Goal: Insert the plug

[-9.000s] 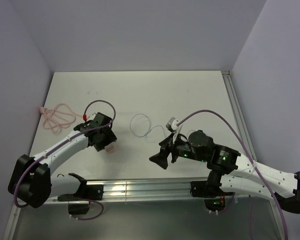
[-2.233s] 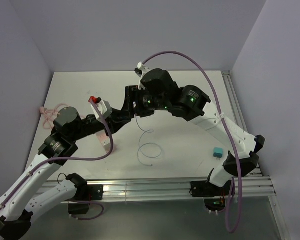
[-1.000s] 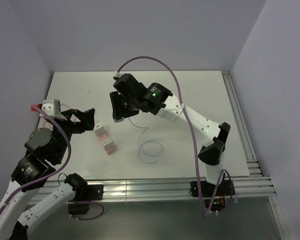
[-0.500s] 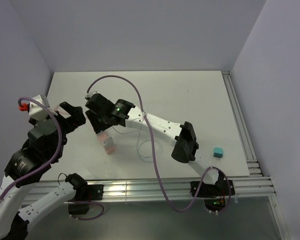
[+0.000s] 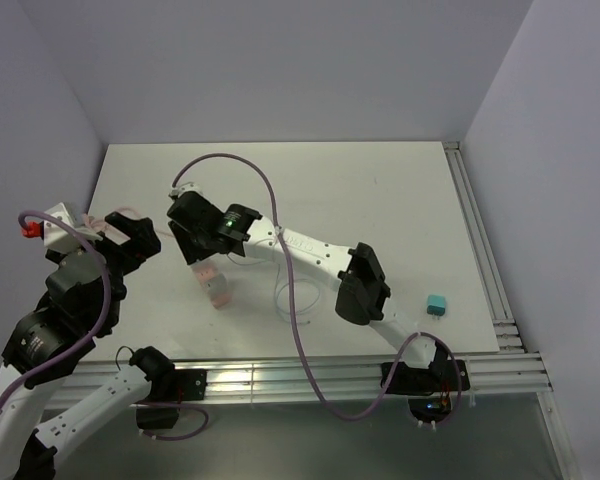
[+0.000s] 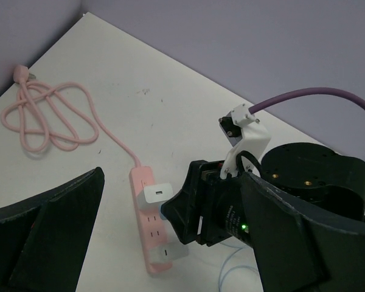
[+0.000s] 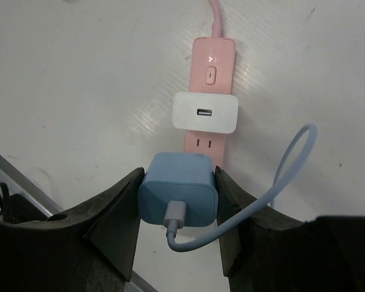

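Observation:
The plug (image 7: 177, 188) is a blue charger block with a thin pale wire (image 7: 292, 158) running from a grey head in its back. My right gripper (image 7: 178, 198) is shut on the block's two sides. It holds the block over the middle sockets of the pink socket strip (image 7: 198, 52), just below a white adapter (image 7: 205, 111) seated in the strip. Whether the prongs are in a socket is hidden. From above, the right gripper (image 5: 204, 262) hangs over the strip (image 5: 218, 292). My left gripper (image 6: 170, 207) stands wide open and empty, raised to the left of the strip (image 6: 147, 243).
The strip's pink cord (image 6: 48, 115) lies coiled at the far left near the wall. The pale wire loops on the table (image 5: 285, 300) right of the strip. A small teal cube (image 5: 437, 303) sits at the near right. A second whitish block (image 6: 169, 253) sits at the strip's near end.
My right arm has swung left and down, bringing the plug over the strip. The left arm has drawn back to the left, still open.

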{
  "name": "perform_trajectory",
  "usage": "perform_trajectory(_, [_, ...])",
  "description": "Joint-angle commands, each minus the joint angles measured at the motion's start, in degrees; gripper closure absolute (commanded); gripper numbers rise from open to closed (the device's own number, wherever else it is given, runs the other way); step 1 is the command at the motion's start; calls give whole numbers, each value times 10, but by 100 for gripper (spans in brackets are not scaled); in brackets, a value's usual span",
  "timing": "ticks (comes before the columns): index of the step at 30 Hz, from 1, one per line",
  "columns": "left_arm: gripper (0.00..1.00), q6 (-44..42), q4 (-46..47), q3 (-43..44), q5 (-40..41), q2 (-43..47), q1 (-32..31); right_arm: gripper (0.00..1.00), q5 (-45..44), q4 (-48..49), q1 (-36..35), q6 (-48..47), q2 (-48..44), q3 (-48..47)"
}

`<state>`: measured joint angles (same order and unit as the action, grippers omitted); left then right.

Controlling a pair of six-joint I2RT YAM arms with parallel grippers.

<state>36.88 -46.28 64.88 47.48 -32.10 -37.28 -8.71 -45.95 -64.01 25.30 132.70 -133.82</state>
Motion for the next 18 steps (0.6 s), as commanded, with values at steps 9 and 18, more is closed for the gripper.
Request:
perform_trajectory(9, [1, -4, 9, 4, 5, -7, -1, 100, -41, 17, -6, 6, 53, -27])
perform_trajectory(18, [1, -8, 14, 2, 0, -3, -1, 100, -39, 10, -11, 27, 48, 2])
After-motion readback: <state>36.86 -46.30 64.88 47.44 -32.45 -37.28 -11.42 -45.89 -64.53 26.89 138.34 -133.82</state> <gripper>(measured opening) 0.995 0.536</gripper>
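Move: The free socket between the two white plugs on the pink power strip lies roughly 10 cm below the right hand, which already holds the blue plug; it is level ahead and about 1 cm to the right. The far white plug stands some 4 cm ahead and 1 cm left of that hand, the near white plug about 4 cm back and 3 cm right. From the left hand the socket is some 7 cm ahead, 9 cm right and 28 cm below. The blue plug, still pinched in the right gripper with its cable trailing, is lowered almost straight down by about 5.5 cm towards the open socket between the white plugs. The descent slows to a stop at the end, and the wrist tips the fingers some 5 degrees more steeply down while the grip stays as it was. ##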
